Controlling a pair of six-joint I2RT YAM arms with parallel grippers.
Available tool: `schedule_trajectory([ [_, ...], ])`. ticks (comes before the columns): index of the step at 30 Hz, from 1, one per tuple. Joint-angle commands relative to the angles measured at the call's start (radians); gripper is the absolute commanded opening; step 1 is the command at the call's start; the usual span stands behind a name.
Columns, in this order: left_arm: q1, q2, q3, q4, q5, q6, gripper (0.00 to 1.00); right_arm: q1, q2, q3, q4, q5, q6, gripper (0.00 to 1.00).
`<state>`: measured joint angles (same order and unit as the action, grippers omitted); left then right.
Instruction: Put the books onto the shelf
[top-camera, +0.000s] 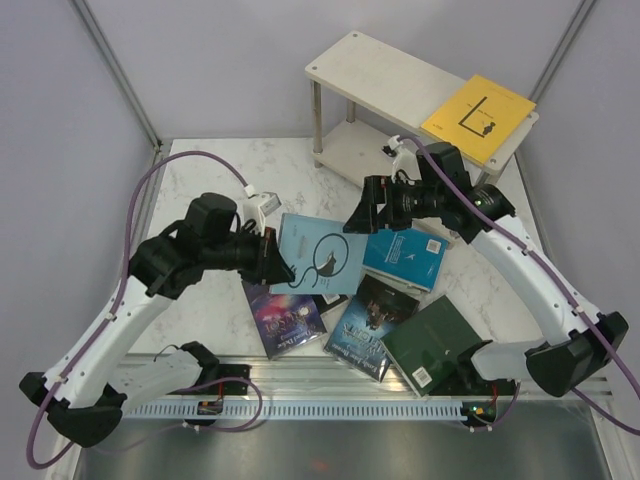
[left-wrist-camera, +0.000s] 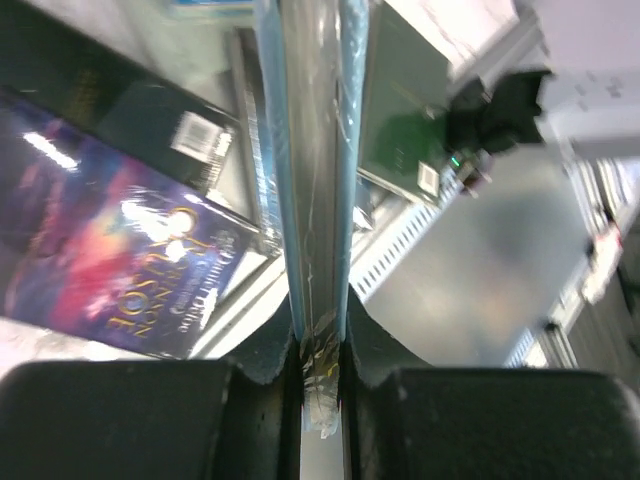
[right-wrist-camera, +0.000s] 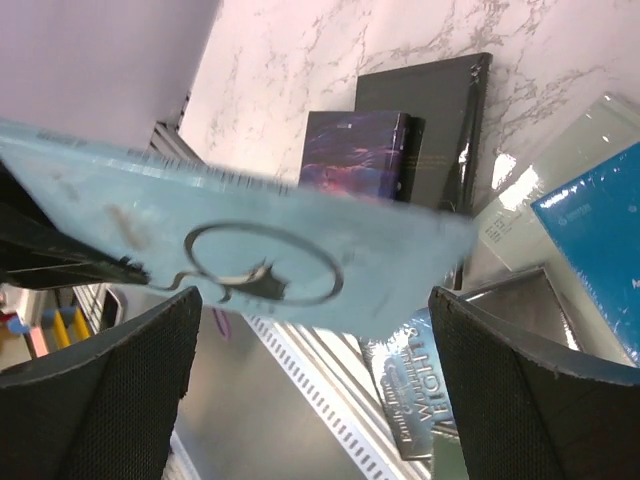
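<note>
My left gripper is shut on the edge of a pale blue book with a looping cat drawing, held tilted above the table. In the left wrist view that book runs edge-on out of the clamped gripper. My right gripper is open at the book's far right corner. In the right wrist view the book hangs in front of the wide-apart fingers, not touching them. A yellow book lies on the top board of the cream shelf.
On the marble table lie a purple galaxy book, a dark blue book, a cyan book and a dark green book. A black book lies next to the purple one. A slotted metal rail lines the near edge.
</note>
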<state>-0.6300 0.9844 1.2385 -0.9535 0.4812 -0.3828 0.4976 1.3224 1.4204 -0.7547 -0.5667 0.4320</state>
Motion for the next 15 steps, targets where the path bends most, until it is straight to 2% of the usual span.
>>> schedule_trajectory([
  [1,0.006,-0.035,0.059,0.059,-0.219,-0.117,0.02,0.004,-0.104,0.014,0.098,0.087,0.188,0.98],
  [4,0.006,-0.021,0.079,0.088,-0.329,-0.237,0.02,0.001,-0.153,0.0,0.274,0.084,0.38,0.98],
  [7,0.006,-0.021,0.119,0.137,-0.42,-0.367,0.02,0.002,-0.151,-0.011,0.372,0.044,0.508,0.98],
  [12,0.006,-0.053,0.15,0.344,-0.498,-0.542,0.02,0.004,-0.118,-0.047,0.4,-0.007,0.71,0.98],
  [14,0.006,-0.059,0.153,0.401,-0.518,-0.597,0.02,0.007,-0.133,-0.106,0.526,-0.016,0.786,0.98],
  [15,0.006,-0.07,0.148,0.46,-0.526,-0.614,0.02,0.009,-0.144,-0.13,0.587,-0.016,0.883,0.98],
])
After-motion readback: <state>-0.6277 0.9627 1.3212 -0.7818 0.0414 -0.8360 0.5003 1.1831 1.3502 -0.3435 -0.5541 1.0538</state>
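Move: The left hand already grips the light-blue book near its left edge, the book's middle about 4 cm ahead and 7 cm right of it. It is being taken to the right hand's open fingers, some 11 cm ahead and 15 cm right; the purple book lies 2 cm ahead, 4 cm left and 24 cm below. From the right hand, the light-blue book is about 8 cm back, 8 cm left and 5 cm lower; the teal book is 5 cm ahead, 9 cm right and 25 cm below. The left hand keeps its hold on the light-blue book and carries it forward about 7 cm, level at first and then climbing some 6 cm, while swinging counter-clockwise by about 35 degrees, so that the hand comes nearly level with the right one. Meanwhile the right hand rises roughly 11 cm almost on the spot and rolls its left-pointing fingers up from their downward slant, holding them wide open beside the book without gripping it. ##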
